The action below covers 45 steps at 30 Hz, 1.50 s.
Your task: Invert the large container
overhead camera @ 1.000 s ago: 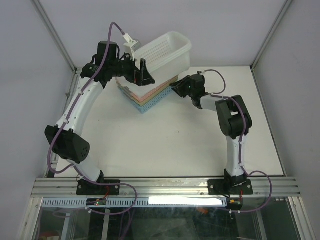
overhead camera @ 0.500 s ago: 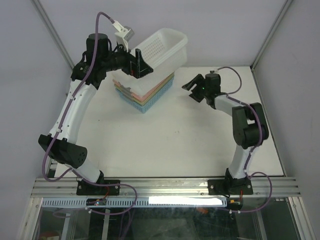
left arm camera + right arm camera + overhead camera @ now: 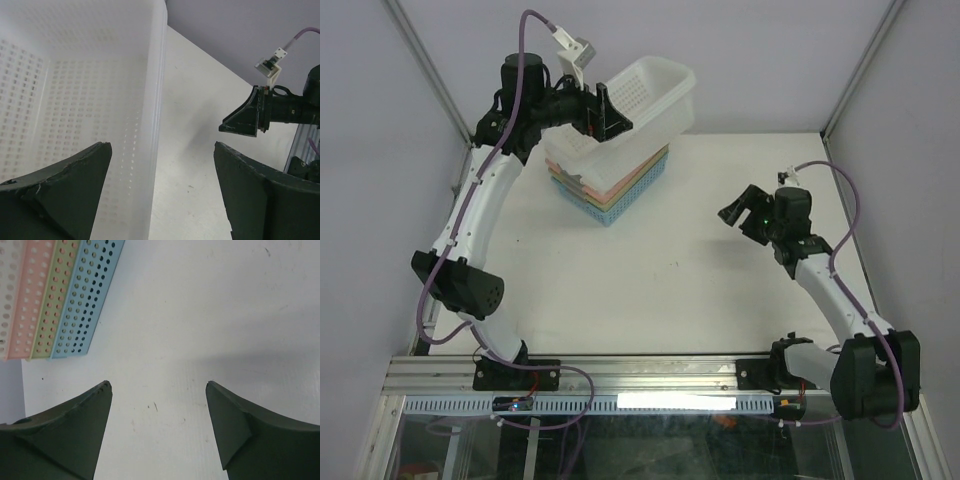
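Observation:
The large container (image 3: 650,95), a white perforated tub, leans tilted on a stack of coloured baskets (image 3: 620,185) at the back of the table. My left gripper (image 3: 607,112) is at its near left rim. In the left wrist view the left gripper (image 3: 161,145) is open and straddles the large container's (image 3: 75,75) side wall, one finger inside and one outside, with clear gaps on both sides. My right gripper (image 3: 735,215) hangs open over the bare table to the right, apart from the container. In the right wrist view nothing is between the right gripper's (image 3: 157,382) fingers.
The stack holds pink, green and blue perforated baskets (image 3: 55,295) under the white tub. The cell's walls stand close behind and left of the stack. The white table (image 3: 670,270) stretches between the stack and the arm bases. The left wrist view shows the right gripper (image 3: 247,117) across the table.
The right gripper has opened, let go at the stack's right end and drawn back right and nearer. The left gripper has risen a little and stays open.

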Available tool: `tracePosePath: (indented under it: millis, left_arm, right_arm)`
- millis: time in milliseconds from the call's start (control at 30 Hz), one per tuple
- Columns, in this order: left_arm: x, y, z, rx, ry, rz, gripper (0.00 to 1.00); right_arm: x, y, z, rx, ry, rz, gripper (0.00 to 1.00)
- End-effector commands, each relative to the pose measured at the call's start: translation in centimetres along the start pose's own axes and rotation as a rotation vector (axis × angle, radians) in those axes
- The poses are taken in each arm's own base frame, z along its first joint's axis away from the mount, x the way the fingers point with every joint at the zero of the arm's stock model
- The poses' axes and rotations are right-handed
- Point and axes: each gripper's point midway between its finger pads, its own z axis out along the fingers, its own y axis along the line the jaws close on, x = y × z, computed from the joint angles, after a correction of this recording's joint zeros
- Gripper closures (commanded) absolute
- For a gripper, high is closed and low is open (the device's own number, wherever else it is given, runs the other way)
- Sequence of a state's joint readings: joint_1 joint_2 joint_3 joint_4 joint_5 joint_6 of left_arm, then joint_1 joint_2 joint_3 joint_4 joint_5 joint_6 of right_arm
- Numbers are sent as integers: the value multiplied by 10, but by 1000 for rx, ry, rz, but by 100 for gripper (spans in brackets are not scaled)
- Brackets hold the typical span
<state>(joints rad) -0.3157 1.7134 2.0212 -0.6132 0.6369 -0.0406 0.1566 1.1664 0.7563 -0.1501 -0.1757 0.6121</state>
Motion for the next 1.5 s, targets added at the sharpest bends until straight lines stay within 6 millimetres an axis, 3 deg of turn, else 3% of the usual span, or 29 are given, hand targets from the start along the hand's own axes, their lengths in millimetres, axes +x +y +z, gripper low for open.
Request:
tracePosePath:
  millis: [0, 200, 367, 533, 800, 933, 1167, 1267, 1467]
  left_arm:
    - [-7, -14, 11, 107, -13, 9, 15]
    - [3, -11, 9, 198, 20, -35, 17]
    - [12, -8, 12, 256, 43, -88, 31]
    - [17, -8, 19, 310, 63, -137, 48]
    - [15, -5, 20, 305, 56, -129, 53]
    - [15, -6, 22, 314, 57, -136, 70]
    - [4, -10, 20, 332, 28, -122, 95]
    - [-6, -13, 16, 330, 8, -106, 100]
    - [-41, -35, -2, 372, -64, -35, 100]
  right_arm:
    - [11, -3, -27, -11, 1, -70, 20]
    - [9, 0, -37, -22, -17, -72, 19]
    - [12, 2, -34, -28, 27, -87, 19]
    - [3, 4, -35, -13, 16, -115, 19]
    - [-10, 13, -41, -22, -5, -134, 19]
    - [-12, 13, -44, -14, -16, -142, 19]
    - [-17, 11, -50, 5, -33, -166, 19]
    - [-19, 12, -52, 5, -40, -165, 19]
    - [-23, 15, -58, -4, -55, -177, 18]
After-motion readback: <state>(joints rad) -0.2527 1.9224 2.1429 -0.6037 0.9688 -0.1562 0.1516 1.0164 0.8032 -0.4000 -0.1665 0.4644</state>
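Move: The left hand hangs open just above the large container's near long rim; the stretch to be gripped is about 4 cm below, 1 cm ahead and 2 cm right. The container's middle lies some 6 cm ahead, 1 cm left and 10 cm below. The blue basket at the bottom of the stack is about 8 cm ahead, 2 cm left and 32 cm below. From the right hand the container's middle is some 17 cm ahead, 31 cm left and 14 cm higher. The left hand sinks about 5 cm with slight drifts forward and to the right, tipping its fingers further down and turning clockwise by roughly 13 degrees each, then closes them from nearly wide open to pinch the large container's near rim from above, and starts back up by about 2 cm with the rim held, its grip effort rising. The right hand, already clear of the stack and still open, draws back some 4 cm, away from it, ending slightly higher and to the right. ##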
